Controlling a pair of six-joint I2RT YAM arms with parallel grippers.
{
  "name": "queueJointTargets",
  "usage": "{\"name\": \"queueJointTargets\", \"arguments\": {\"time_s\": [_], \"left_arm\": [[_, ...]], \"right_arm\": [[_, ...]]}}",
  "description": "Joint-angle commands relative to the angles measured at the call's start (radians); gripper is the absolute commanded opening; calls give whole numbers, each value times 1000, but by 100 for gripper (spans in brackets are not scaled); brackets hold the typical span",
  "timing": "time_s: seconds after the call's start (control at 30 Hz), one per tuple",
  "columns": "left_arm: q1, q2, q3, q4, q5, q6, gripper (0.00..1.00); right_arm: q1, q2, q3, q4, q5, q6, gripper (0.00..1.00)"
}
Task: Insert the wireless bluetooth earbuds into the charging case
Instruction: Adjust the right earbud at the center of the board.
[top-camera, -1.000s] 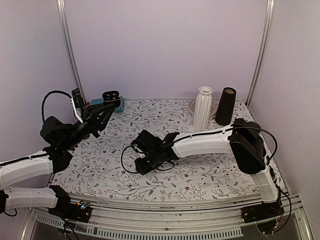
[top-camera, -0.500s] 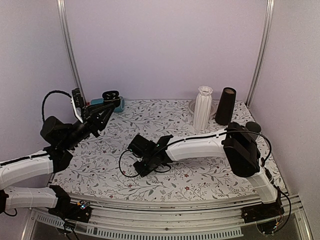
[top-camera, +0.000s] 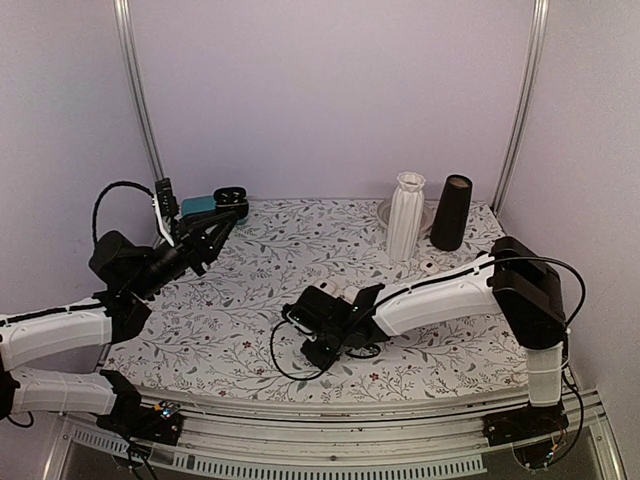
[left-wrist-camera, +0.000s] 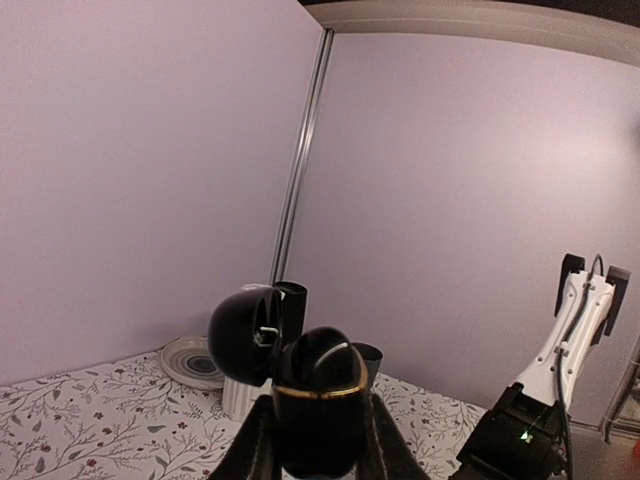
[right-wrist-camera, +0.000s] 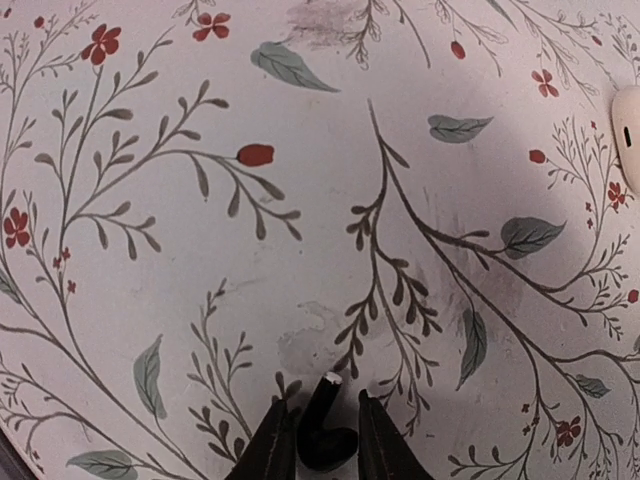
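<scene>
The charging case (left-wrist-camera: 320, 435) is black with a gold rim and stands open, its lid (left-wrist-camera: 243, 335) flipped to the left. My left gripper (left-wrist-camera: 318, 400) is shut on its body and holds it high in the air. In the top view the case (top-camera: 230, 194) sits at the tip of the left gripper (top-camera: 220, 213) at the back left. One black earbud (right-wrist-camera: 330, 440) with a short stem sits between my right gripper's fingers (right-wrist-camera: 272, 440), close over the floral cloth. The right gripper (top-camera: 320, 352) is low near the table's front middle. Whether the other earbud is in the case I cannot tell.
A white ribbed vase (top-camera: 405, 215), a black cone-shaped cup (top-camera: 451, 212) and a plate (top-camera: 384, 210) stand at the back right. Small white pebble-like items lie on the cloth (top-camera: 428, 266) (right-wrist-camera: 630, 130). A teal object (top-camera: 198, 205) shows behind the left gripper.
My right gripper has moved right and toward the near edge. My left gripper has shifted slightly right with the open case.
</scene>
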Motion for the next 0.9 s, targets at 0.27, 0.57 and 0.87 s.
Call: {"name": "queueJointTargets", "arguments": {"time_s": [0.27,0.57,0.87], "left_arm": [[14,10,24,35,20,-19,0],[14,0,28,12,22,-2,0],[14,-7,29,7,24,4,0]], "right_arm": [[-75,-190,-229,31,-48,-15,52],[-99,-212,-134,-95,-146,239,52],[-99,-214,-151,-14,-345,494,49]]}}
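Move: The right earbud sits between the right hand's fingertips, practically at the hand point and right down at the table. The white square piece lies about 15 cm ahead of that hand and 1 cm to its right; the white oval piece is some 14 cm ahead and 8 cm to the right. From the left hand, which still holds the open black charging case, the earbud is roughly 14 cm to the right, 4 cm back and 33 cm below. The earbud is let go on the tabletop as the right hand, already sweeping to its right, opens its fingers to about half and slides on low over the board, some 6 cm in all. The hand then lifts a couple of centimetres, easing slightly left and back, while the wrist turns clockwise and tips the fingers steeper, about 25 degrees together. ##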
